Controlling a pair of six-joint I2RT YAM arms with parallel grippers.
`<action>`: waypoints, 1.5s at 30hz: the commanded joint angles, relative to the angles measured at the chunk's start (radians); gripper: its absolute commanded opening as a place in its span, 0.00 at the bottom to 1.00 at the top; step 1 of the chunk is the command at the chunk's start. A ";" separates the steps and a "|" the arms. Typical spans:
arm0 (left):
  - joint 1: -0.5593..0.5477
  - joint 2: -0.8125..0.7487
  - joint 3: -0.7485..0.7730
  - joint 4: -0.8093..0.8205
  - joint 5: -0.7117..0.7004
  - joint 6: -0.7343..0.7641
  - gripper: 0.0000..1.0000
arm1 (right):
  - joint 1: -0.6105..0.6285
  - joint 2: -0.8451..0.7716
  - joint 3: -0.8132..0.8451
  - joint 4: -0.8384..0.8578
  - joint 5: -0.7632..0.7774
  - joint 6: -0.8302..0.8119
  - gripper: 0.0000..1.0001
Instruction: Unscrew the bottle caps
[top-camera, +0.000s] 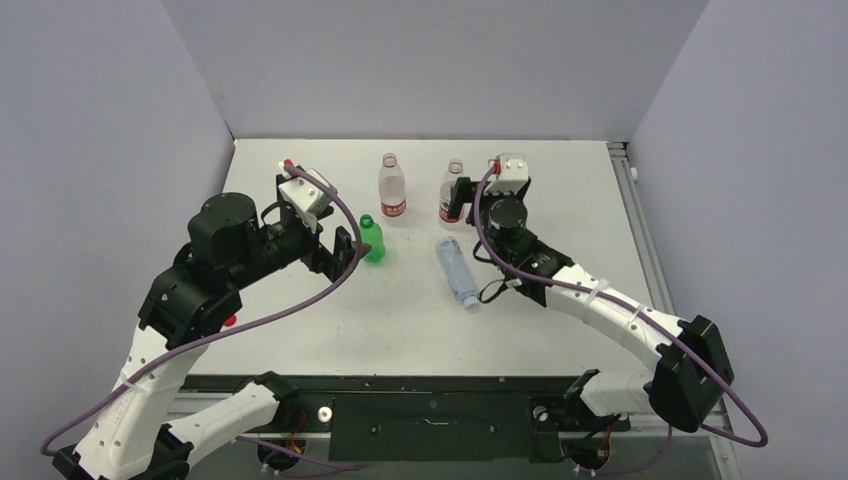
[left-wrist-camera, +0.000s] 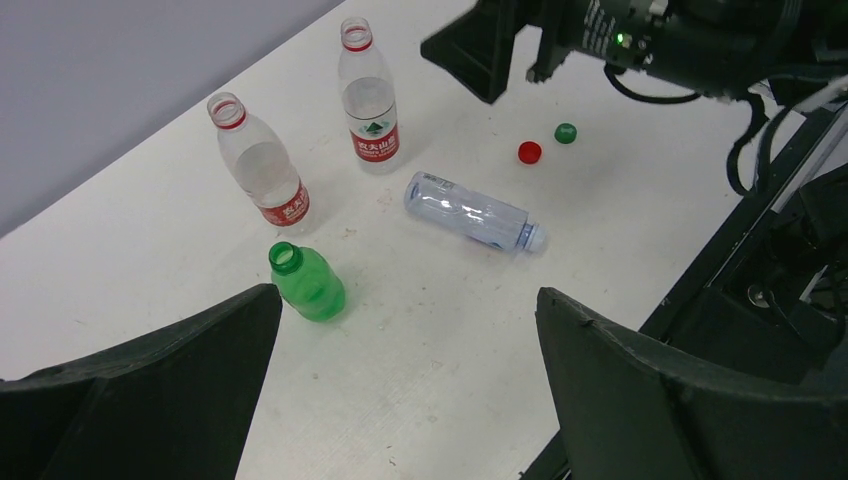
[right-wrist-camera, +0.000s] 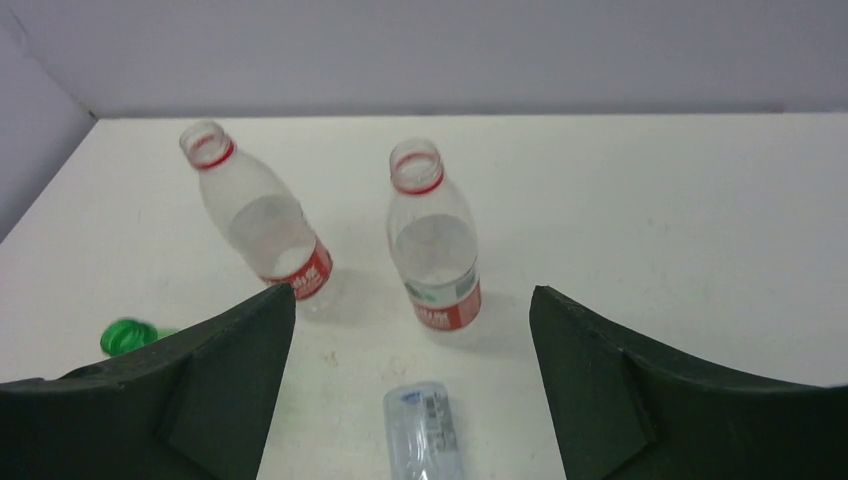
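Observation:
Two clear red-labelled bottles stand uncapped at the back, also visible in the right wrist view. The green bottle stands open-necked just beside my left gripper, which is open and empty. The pale-blue bottle lies on its side with its whitish cap still on. A red cap and a green cap lie loose beyond it. My right gripper moves fast above the table, opening and empty.
Grey walls close the table at the back and both sides. The right arm stretches over the table's right half and hides the loose caps from the top view. A black rail runs along the near edge.

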 joint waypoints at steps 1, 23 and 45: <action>0.006 0.016 0.064 0.031 0.038 0.017 0.97 | 0.064 -0.073 -0.173 -0.021 0.034 0.125 0.82; 0.006 -0.006 0.079 0.039 0.167 0.055 0.97 | 0.108 0.320 -0.304 0.059 -0.089 0.283 0.85; -0.003 -0.199 -0.205 0.244 0.424 0.677 0.97 | 0.274 -0.216 -0.170 -0.315 -0.348 0.264 0.39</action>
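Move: The clear bottle lying on the table is about 6 cm back from the right hand, 3 cm left and 27 cm down. One uncapped bottle stands 13 cm ahead of the hand and 3 cm left; the other is 13 cm ahead and 18 cm left. The green bottle is some 2 cm back and 24 cm left. From the left hand, the lying bottle is roughly 12 cm ahead, 26 cm right and 38 cm below. The right fingers close around the lying bottle's body, a little to the cap side of its middle, after the open hand drops about 28 cm and draws back 8 cm, tipping down some 30 degrees. Keeping that grip, it lifts roughly 15 cm, moving back and left and turning counter-clockwise. The left hand, still empty and open, eases back 4 cm, swinging clockwise and tipping up. ##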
